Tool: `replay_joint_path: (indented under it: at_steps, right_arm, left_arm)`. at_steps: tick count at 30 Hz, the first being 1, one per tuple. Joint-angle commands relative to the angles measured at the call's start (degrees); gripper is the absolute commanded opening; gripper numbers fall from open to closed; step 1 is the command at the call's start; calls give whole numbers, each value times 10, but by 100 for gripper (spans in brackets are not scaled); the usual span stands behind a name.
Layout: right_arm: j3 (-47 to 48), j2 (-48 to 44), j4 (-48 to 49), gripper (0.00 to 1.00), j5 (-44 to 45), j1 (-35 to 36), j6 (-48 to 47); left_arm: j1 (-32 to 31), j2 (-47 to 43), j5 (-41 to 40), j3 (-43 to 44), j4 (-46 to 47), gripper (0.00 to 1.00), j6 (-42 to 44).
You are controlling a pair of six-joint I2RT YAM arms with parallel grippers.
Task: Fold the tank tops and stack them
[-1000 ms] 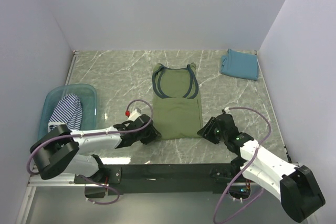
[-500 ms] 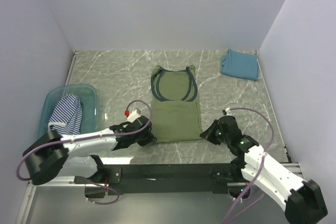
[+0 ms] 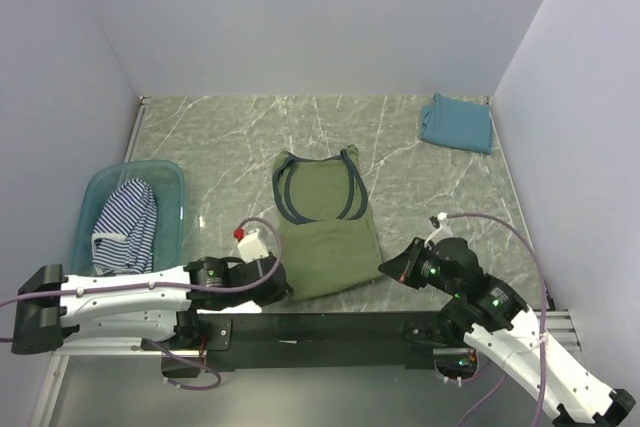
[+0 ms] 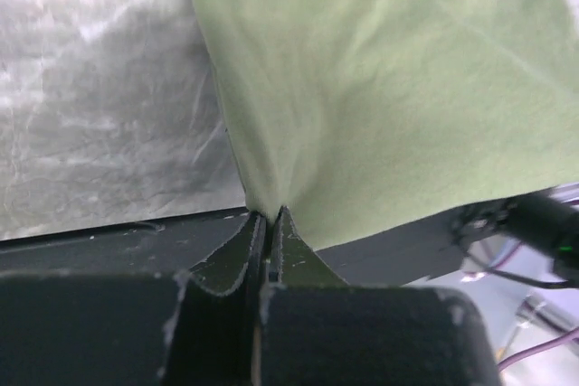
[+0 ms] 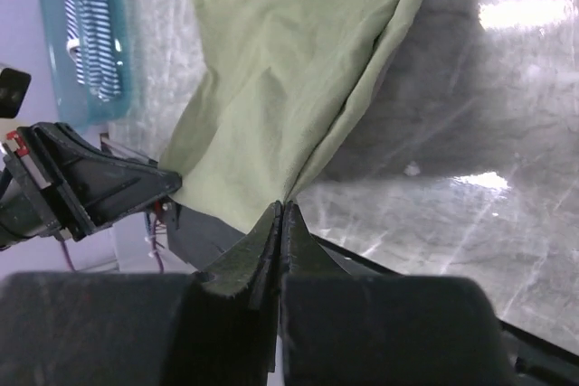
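The olive-green tank top point(image 3: 322, 232) with dark trim lies stretched on the marble table, its hem pulled to the near edge. My left gripper point(image 3: 278, 287) is shut on its near left hem corner point(image 4: 267, 210). My right gripper point(image 3: 392, 269) is shut on its near right hem corner point(image 5: 285, 201). The teal-blue tank top point(image 3: 456, 124) lies folded at the back right. The navy-and-white striped tank top point(image 3: 125, 222) sits bunched in the tub, also showing in the right wrist view point(image 5: 86, 20).
The translucent teal tub point(image 3: 172, 179) stands at the left side of the table. The black front rail point(image 3: 330, 327) runs along the near edge under both grippers. White walls close in the table on three sides.
Both grippers have pulled back toward the near edge, dragging the olive-green top nearer and slightly left. Its straps have slid from the back toward the middle of the table.
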Motion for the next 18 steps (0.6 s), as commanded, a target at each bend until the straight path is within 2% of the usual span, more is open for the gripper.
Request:
replay_joint_path:
  at_steps: [1, 5, 7, 11, 17, 18]
  right_arm:
    - [61, 45, 0, 0, 29, 5, -22]
    - [106, 129, 56, 0, 48, 4, -58]
    - [129, 184, 70, 0, 65, 3, -73]
    - [219, 287, 105, 0, 90, -16, -125]
    - [341, 472, 177, 0, -3, -134, -190]
    - [358, 518, 179, 0, -12, -144, -197]
  left_arm:
    - [11, -24, -58, 44, -33, 0, -1]
    - [85, -13, -26, 72, 1, 0, 74]
    - [142, -8, -9, 83, 18, 0, 121]
    - [238, 27, 33, 116, 60, 0, 196]
    - [384, 139, 98, 233, 111, 0, 287]
    - [401, 158, 133, 244, 131, 0, 299]
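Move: Each hand already holds a near corner of the green tank top. From the left hand its left strap top lies about 35 cm ahead, 3 cm left and 6 cm below; the striped top in the bin is some 20 cm ahead and 38 cm left. From the right hand the right strap top is about 34 cm ahead, 5 cm left and 10 cm below, and the folded blue stack some 40 cm ahead, 25 cm right. Both closed hands carry the near edge forward some 15 cm and up about 8 cm, towards the straps. ##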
